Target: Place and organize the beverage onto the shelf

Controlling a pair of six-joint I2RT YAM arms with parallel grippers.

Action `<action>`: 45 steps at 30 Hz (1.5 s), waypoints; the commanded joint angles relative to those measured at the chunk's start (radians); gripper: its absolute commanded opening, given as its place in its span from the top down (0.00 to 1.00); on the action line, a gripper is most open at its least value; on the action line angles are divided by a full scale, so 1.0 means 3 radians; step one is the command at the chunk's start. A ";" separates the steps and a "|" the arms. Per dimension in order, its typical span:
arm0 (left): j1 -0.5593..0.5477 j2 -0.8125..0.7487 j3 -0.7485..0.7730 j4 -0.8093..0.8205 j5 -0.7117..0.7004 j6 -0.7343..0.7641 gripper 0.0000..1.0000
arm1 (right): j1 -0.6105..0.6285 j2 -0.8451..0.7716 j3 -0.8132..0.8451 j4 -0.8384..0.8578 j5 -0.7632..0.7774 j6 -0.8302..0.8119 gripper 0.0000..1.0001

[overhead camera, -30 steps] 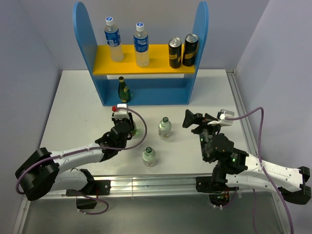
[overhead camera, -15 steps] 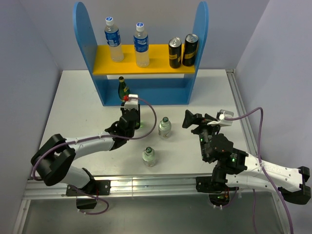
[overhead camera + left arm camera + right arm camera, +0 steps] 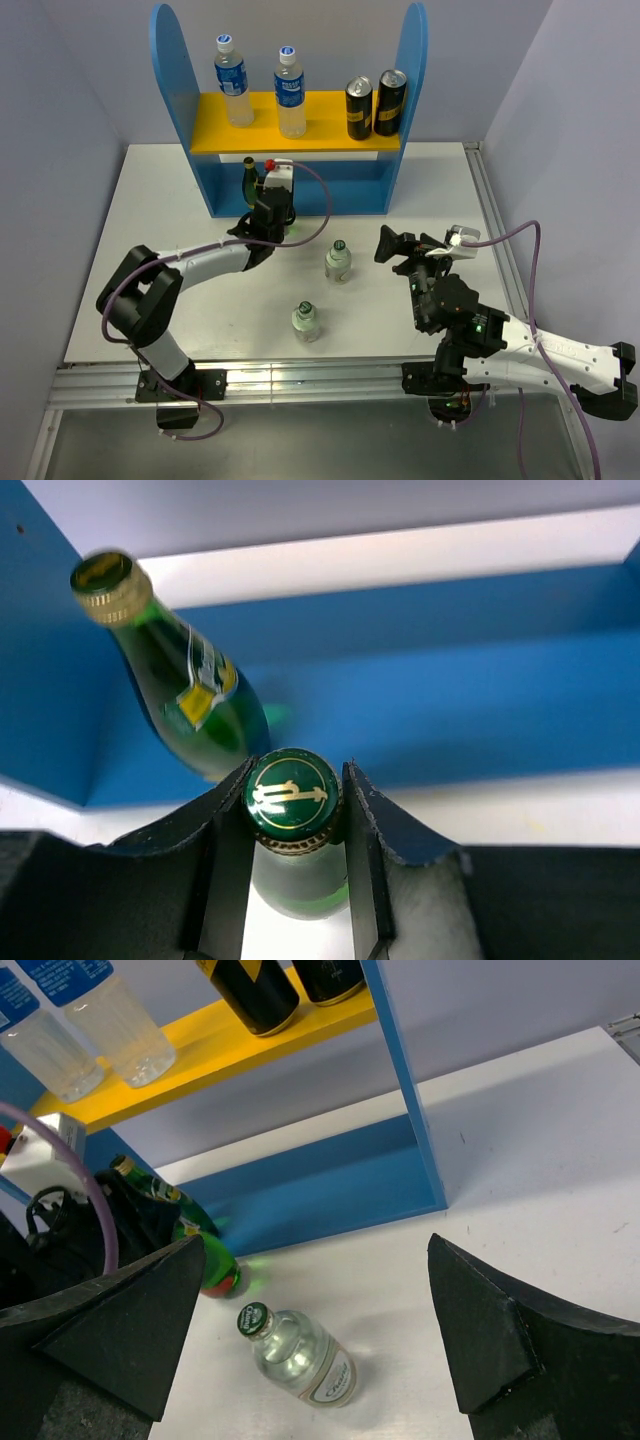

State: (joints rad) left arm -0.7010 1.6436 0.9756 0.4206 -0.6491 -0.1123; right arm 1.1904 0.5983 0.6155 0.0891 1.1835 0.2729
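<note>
The blue shelf holds two clear blue-label bottles on its yellow board. One dark green bottle stands on the blue base; it also shows in the left wrist view. My left gripper is shut on the neck of the second green bottle, just in front of the base and right of the first. Two short clear bottles stand on the table. My right gripper is open and empty, with the nearer short bottle below it.
Two black-and-gold cans stand at the right of the yellow board. The blue base is bare to the right of the green bottle. The left arm's cable loops in front of the shelf. The white table reaches to the shelf's right.
My left gripper has carried the green bottle from mid-table back to the front of the shelf's base, beside the other green bottle. The right arm has not moved.
</note>
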 commanded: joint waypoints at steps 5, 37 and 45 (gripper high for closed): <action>0.0168 0.0161 0.0537 0.0546 0.0113 0.0109 1.00 | -0.0026 0.0025 0.0004 0.0066 -0.0008 0.0108 0.01; 0.0608 0.0938 0.0481 0.2182 -0.0240 0.0338 1.00 | -0.0097 0.0306 0.0055 0.0122 -0.0248 0.0210 0.02; 0.0741 0.1081 0.0552 0.2172 -0.0219 0.0339 1.00 | -0.0113 0.0332 0.0055 0.0153 -0.0279 0.0210 0.02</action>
State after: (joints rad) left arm -0.4915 1.9621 1.0889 0.9695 -0.7017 -0.0277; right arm 1.1641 0.6945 0.6155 0.0902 1.1011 0.3214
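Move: The left hand already grips a second green bottle by its neck; the standing green bottle on the lower shelf, beside which it is taken, is about 8 cm ahead, 7 cm left, with its middle some 8 cm lower. The shelf's left side panel is roughly 17 cm left and 10 cm ahead; the yellow board's middle is 14 cm ahead, 3 cm right and 8 cm higher. From the empty right hand the standing green bottle is about 28 cm ahead, 32 cm left and 21 cm below. Keeping its pinch on the neck, the left hand carries its green bottle about 10 cm forward at nearly constant height into the lower compartment below the yellow board, nosing up some 15 degrees and turning about as much counter-clockwise, then adds a leftward sweep over the last stretch (7 cm left in all), pushing the standing green bottle along towards the left side panel. The open, empty right hand eases about 3 cm left and slightly down. ##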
